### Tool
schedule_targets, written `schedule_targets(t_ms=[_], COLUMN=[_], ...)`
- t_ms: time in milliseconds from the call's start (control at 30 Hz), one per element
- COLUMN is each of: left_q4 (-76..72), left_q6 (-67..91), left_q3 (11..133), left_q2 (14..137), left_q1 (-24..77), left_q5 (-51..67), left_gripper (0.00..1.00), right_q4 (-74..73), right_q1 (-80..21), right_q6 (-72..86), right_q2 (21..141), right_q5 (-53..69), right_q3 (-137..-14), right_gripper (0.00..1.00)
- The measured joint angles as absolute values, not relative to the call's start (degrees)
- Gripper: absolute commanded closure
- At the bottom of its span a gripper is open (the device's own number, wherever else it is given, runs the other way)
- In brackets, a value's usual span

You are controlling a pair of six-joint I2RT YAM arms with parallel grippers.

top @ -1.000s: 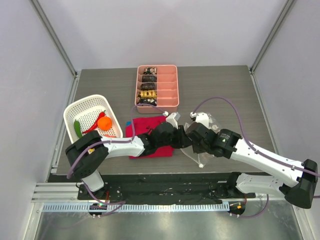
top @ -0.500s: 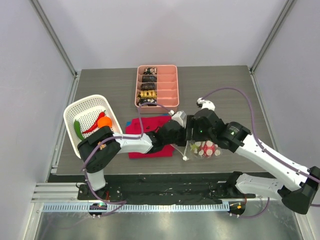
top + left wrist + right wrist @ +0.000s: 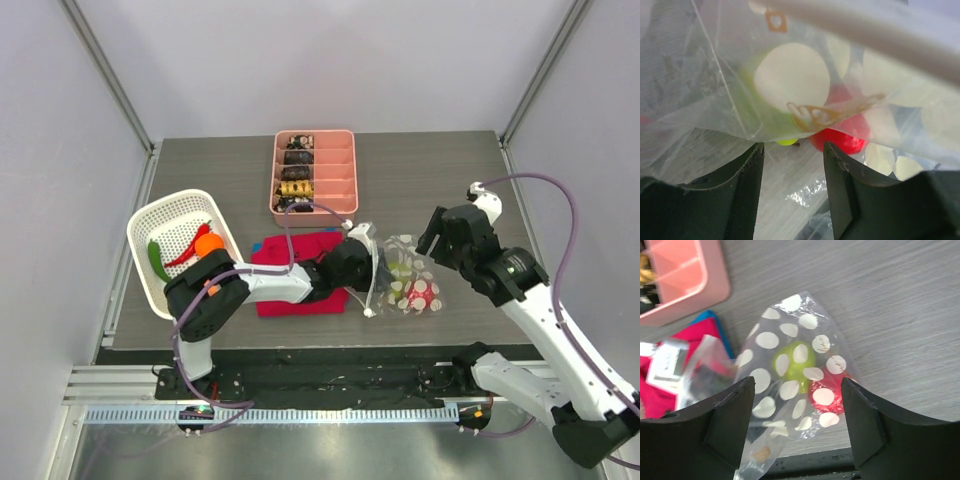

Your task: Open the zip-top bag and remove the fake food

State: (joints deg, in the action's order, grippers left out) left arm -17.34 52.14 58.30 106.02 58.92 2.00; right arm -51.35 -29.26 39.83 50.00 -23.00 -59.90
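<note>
The zip-top bag (image 3: 405,280), clear with white dots, lies on the table right of the red cloth. Inside it are two pieces of fake food, a yellow-green fruit (image 3: 795,367) and a red fruit (image 3: 826,396). My left gripper (image 3: 372,275) is at the bag's left edge. In the left wrist view this gripper (image 3: 792,147) is open, with bare table between its fingers and the bag (image 3: 790,75) just beyond the tips. My right gripper (image 3: 442,235) hangs open above and to the right of the bag (image 3: 790,330), holding nothing.
A white lattice basket (image 3: 170,212) at the left holds a red chili (image 3: 190,248), a green pod (image 3: 155,258) and an orange (image 3: 208,245). A pink divided tray (image 3: 354,170) stands behind the red cloth (image 3: 290,248). The table's near edge is just below the bag.
My right gripper opened, let go of the bag and rose back to the right. The bag dropped from between the grippers onto the table. My left gripper's jaws widened.
</note>
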Motion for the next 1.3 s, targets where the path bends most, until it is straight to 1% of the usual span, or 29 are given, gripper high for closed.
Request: schedule_targets(t_ms=[33,67,100,133,167,200,300,433,633,833,1067,1233,1300], left_q4=[-16.88,-16.73,-16.36,-16.03,-15.77,-15.57,-15.27,-14.63,-13.98,-13.52,-12.53,-12.58,-12.6], left_q6=[51.96,51.79,51.62,51.4,51.29,51.09,50.81,50.52,48.84,46.24,44.23,42.68,41.91], left_q3=[58.98,59.55,60.14,60.62,60.97,61.34,61.76,62.15,64.82,68.66,70.74,72.9,73.56], left_q2=[106.39,106.78,107.09,107.39,107.61,107.9,108.4,108.88,110.34,113.38,113.93,116.22,117.67], left_q1=[58.92,58.92,58.92,58.92,58.92,58.92,58.92,58.92,58.92,58.92,58.92,58.92,58.92], left_q5=[1.98,1.93,1.89,1.72,1.58,1.5,0.89,0.03,-0.82,-1.74,-2.57,-2.81,-2.81], left_gripper=[0.44,0.39,0.35,0.35,0.28,0.26,0.2,0.15,0.16,0.16,0.16,0.18,0.2], right_q4=[-51.48,-51.51,-51.51,-51.51,-51.29,-50.68,-46.89,-42.7,-35.94,-30.83,-27.83,-24.49,-23.16], right_q1=[-28.18,-27.46,-26.7,-25.69,-24.69,-23.09,-19.18,-16.84,-16.78,-16.03,-15.33,-15.22,-15.03], right_q6=[39.77,39.59,39.42,39.27,39.07,39.22,38.83,38.74,37.43,36.18,34.83,34.11,34.15], right_q2=[51.0,52.1,53.39,54.52,55.51,56.51,59.05,65.32,69.97,72.53,73.54,77.43,78.15], right_q5=[-23.05,-23.03,-23.09,-23.2,-23.27,-23.31,-22.61,-20.43,-16.05,-14.68,-15.16,-11.51,-9.06], right_q3=[-59.92,-59.92,-59.9,-59.9,-59.79,-59.4,-55.75,-49.15,-43.03,-42.22,-43.09,-43.09,-42.28], right_gripper=[0.32,0.37,0.49,0.62,0.74,0.88,0.99,0.99,0.99,0.99,0.99,0.99,0.99])
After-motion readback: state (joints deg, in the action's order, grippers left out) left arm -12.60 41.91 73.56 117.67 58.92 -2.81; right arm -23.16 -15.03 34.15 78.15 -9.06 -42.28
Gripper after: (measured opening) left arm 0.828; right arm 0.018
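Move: My left fingertips are already in the bag's mouth, with the green fruit about 5 cm ahead, 5 cm right and 4 cm below. The red fruit lies some 5 cm back and 4 cm right of the green one; the red cloth is about 19 cm to my left hand's left and level with it. From my right hand, raised clear, the middle of the bag is some 5 cm ahead, 2 cm left and 20 cm down. I bring my right hand down about 18 cm onto the right side of the bag, edging forward over it, shutting the fingers early on the way and tipping them some 20 degrees steeper, until the closed tips meet the plastic. Meanwhile my left hand opens wider and works forward and to the right, about 5 cm deeper in the mouth, bringing its fingers to either side of the green fruit. ##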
